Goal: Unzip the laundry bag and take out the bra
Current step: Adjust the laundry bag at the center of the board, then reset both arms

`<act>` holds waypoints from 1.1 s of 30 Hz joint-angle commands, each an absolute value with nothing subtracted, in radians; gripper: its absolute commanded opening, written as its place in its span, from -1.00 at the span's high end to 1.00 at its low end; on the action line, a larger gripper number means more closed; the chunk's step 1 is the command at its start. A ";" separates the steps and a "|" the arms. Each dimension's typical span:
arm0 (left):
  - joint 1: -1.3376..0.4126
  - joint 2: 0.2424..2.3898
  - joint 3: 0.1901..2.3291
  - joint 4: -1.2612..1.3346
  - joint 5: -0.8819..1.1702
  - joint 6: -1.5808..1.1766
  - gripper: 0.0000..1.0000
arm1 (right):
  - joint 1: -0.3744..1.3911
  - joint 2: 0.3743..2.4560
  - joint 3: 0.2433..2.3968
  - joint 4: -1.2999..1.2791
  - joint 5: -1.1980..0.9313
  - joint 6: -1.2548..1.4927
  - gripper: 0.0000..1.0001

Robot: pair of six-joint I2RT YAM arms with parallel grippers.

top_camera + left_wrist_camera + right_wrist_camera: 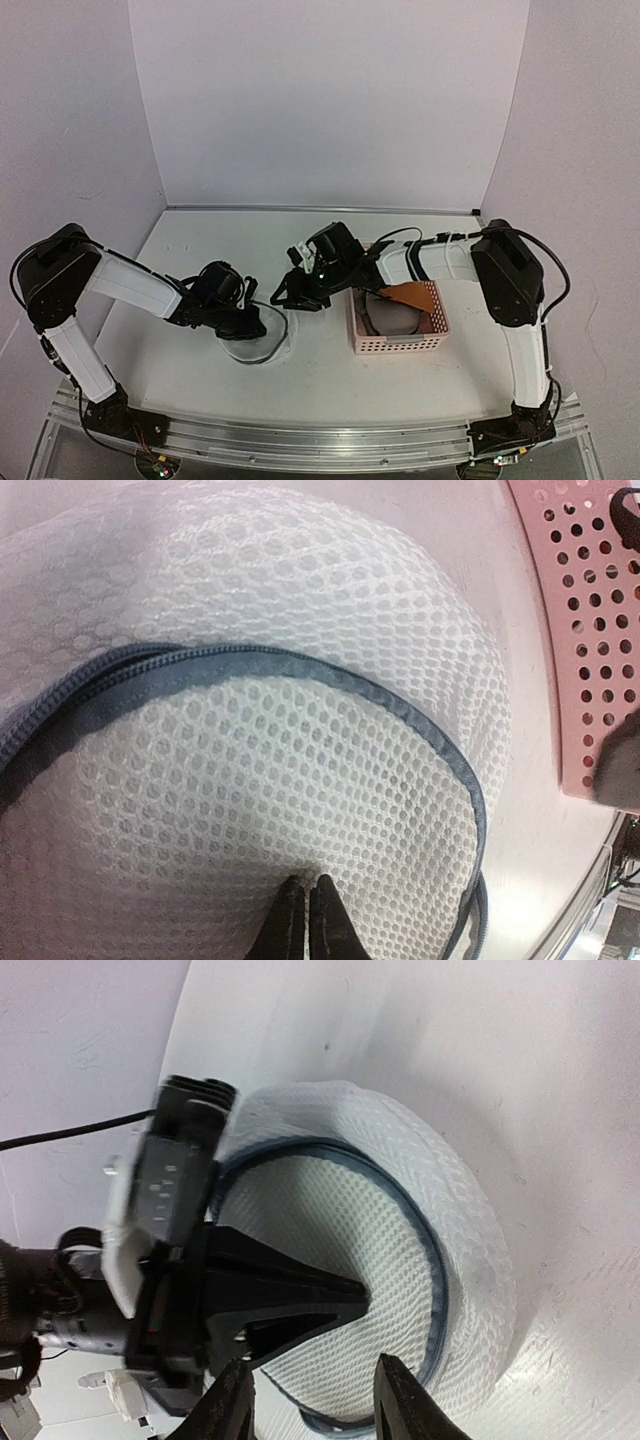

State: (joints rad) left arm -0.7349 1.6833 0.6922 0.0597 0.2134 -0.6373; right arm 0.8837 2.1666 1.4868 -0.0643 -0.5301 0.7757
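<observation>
The laundry bag (262, 350) is a round white mesh disc with a dark zipper rim (300, 665), lying flat on the table left of centre. My left gripper (305, 892) is shut, its tips pinching a small pucker of mesh in the middle of the bag's lid (400, 1220). My right gripper (315, 1400) hovers open just above the bag's right edge with nothing between its fingers (405, 1405); in the top view it (283, 297) sits close beside the left gripper (250, 322). An orange-brown piece of the bra (412, 293) lies in the pink basket.
The pink perforated basket (400, 347) stands right of the bag, under the right forearm; its wall (600, 630) shows at the edge of the left wrist view. White walls close the table at the back and both sides.
</observation>
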 commanded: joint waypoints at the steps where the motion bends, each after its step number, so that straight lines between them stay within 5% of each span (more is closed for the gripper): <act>1: -0.738 1.733 0.643 -0.101 0.146 -0.648 0.88 | 0.888 2.014 1.505 -0.128 -0.443 0.666 0.15; 5: -0.740 1.702 0.650 -0.100 0.151 -0.647 0.82 | 0.888 1.944 1.480 -0.166 -0.368 0.610 0.07; 17: -0.744 1.524 0.713 -0.088 0.157 -0.611 0.43 | 0.877 1.740 1.292 -0.166 -0.080 0.456 -0.64; 19: -0.744 1.491 0.734 -0.097 0.156 -0.601 0.33 | 0.875 1.711 1.270 -0.166 -0.042 0.436 -0.94; 33: -0.691 1.376 1.021 -0.290 0.088 -0.463 -0.40 | 0.812 1.523 1.102 -0.191 0.398 0.383 -0.97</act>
State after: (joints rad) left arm -0.7269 1.4181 0.9253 -0.2157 0.1192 -0.5247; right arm 0.8413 1.6085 1.1389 -0.1959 0.1989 0.4042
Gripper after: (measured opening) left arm 0.644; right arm 0.983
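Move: The laundry bag lies flat under the left hand, its shut fingertips on the mesh lid and the bag's middle about 2 cm to their left, level fore and aft. From the right hand that middle is roughly 5 cm left, 3 cm back and 7 cm below. The pink basket is some 25 cm to the right hand's right and 3 cm ahead, 3 cm lower; the orange bra in it lies about 26 cm right and 4 cm ahead, 3 cm lower. The left fingertips, still on the bag's lid at first, ease about 1 cm left while starting to open, then lift off, rising some 14 cm and finally reaching a little forward. The empty right hand climbs off the bag, then sweeps about 16 cm right and slightly forward towards the basket, opening fully as its wrist swings the fingers forward. ##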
